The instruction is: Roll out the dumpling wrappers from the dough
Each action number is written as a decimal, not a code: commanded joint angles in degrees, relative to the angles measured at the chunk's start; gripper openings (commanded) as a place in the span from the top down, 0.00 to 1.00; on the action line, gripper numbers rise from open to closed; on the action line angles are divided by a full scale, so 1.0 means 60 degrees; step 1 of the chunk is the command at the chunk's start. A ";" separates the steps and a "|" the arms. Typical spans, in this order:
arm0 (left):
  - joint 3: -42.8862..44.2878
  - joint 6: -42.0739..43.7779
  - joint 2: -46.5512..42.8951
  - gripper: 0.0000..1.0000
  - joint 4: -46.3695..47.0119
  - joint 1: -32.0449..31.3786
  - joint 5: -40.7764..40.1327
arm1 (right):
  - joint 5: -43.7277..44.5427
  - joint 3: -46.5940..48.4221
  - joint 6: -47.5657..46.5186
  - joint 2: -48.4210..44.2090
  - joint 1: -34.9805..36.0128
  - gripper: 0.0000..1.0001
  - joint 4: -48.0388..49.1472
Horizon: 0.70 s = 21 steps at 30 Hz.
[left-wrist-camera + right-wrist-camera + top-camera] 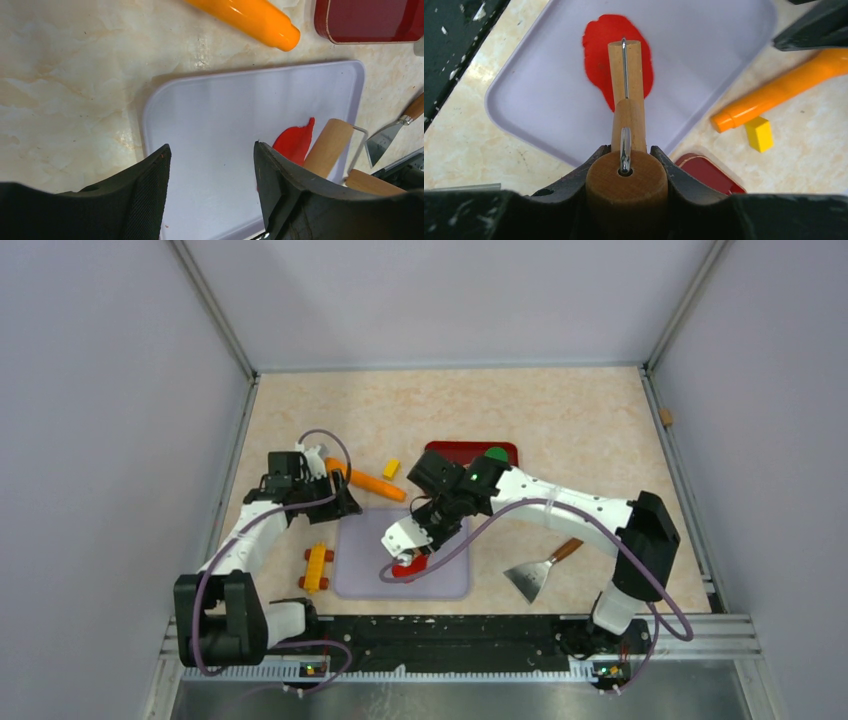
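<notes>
The dough [596, 50] is a flattened, oval, bright red patch on the lilac board [704, 55], near the board's front edge [370, 575]. A small wooden roller [625, 75] is held above the dough, and my right gripper [628, 150] is shut on its round wooden handle [626, 182]. In the top view the right gripper [415, 540] hangs over the dough [408, 568]. My left gripper [211, 147] stands open with nothing between its fingers, above the board's far left corner [345, 502]; its view shows the dough [295, 142] and roller [327, 147]. The dumpling wrappers are out of view.
An orange rolling pin [375, 483] and a yellow block [391, 468] lie behind the board. A red tray [470, 455] with a green disc [496, 453] sits further back. A metal scraper [535, 575] lies right of the board, a yellow-and-red toy [316, 567] left of it.
</notes>
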 commanded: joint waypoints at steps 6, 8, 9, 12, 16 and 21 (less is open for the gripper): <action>-0.0616 -0.0730 0.0136 0.38 0.0521 0.0164 -0.0147 | -0.0540 -0.1641 -0.1439 0.0359 0.0270 1.00 -0.0691; -0.0644 -0.0811 0.0347 0.39 0.0499 0.0161 -0.0301 | -0.0607 -0.1779 -0.1449 0.0623 0.0313 1.00 -0.1382; -0.0633 -0.0838 0.0413 0.39 0.0492 0.0162 -0.0351 | -0.0683 -0.1824 -0.1449 0.0750 0.0315 1.00 -0.1768; -0.0649 -0.0877 0.0524 0.39 0.0532 0.0156 -0.0360 | -0.0801 -0.1996 -0.1423 0.0887 0.0314 1.00 -0.2558; -0.0762 -0.0879 0.0349 0.39 0.0674 0.0177 -0.0416 | -0.0662 -0.2204 -0.1399 0.0868 0.0303 1.00 -0.2956; -0.0935 -0.0863 0.0115 0.39 0.0745 0.0219 -0.0429 | -0.0604 -0.2167 -0.1348 0.0885 0.0312 1.00 -0.3299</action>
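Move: The right hand, already gripping the roller, has the red dough some 14 cm below it, about 4 cm to its left and 2 cm back. The red box is roughly 18 cm ahead and 9 cm right, the yellow block 18 cm ahead and 8 cm left. From the left hand the dough lies about 13 cm right, 11 cm back and 7 cm lower; the tray's far left corner is 1 cm ahead and 1 cm left, also 7 cm below. Down, quickly at first and then easing off, the right hand lowers the held roller about 4.5 cm onto the dough, drifting some 3 cm right and 2 cm back while the wrist turns slightly counter-clockwise. The left hand, fingers open, sinks about 3.5 cm and slightly back over the tray's left rim, its fingers tipping a little further down. ##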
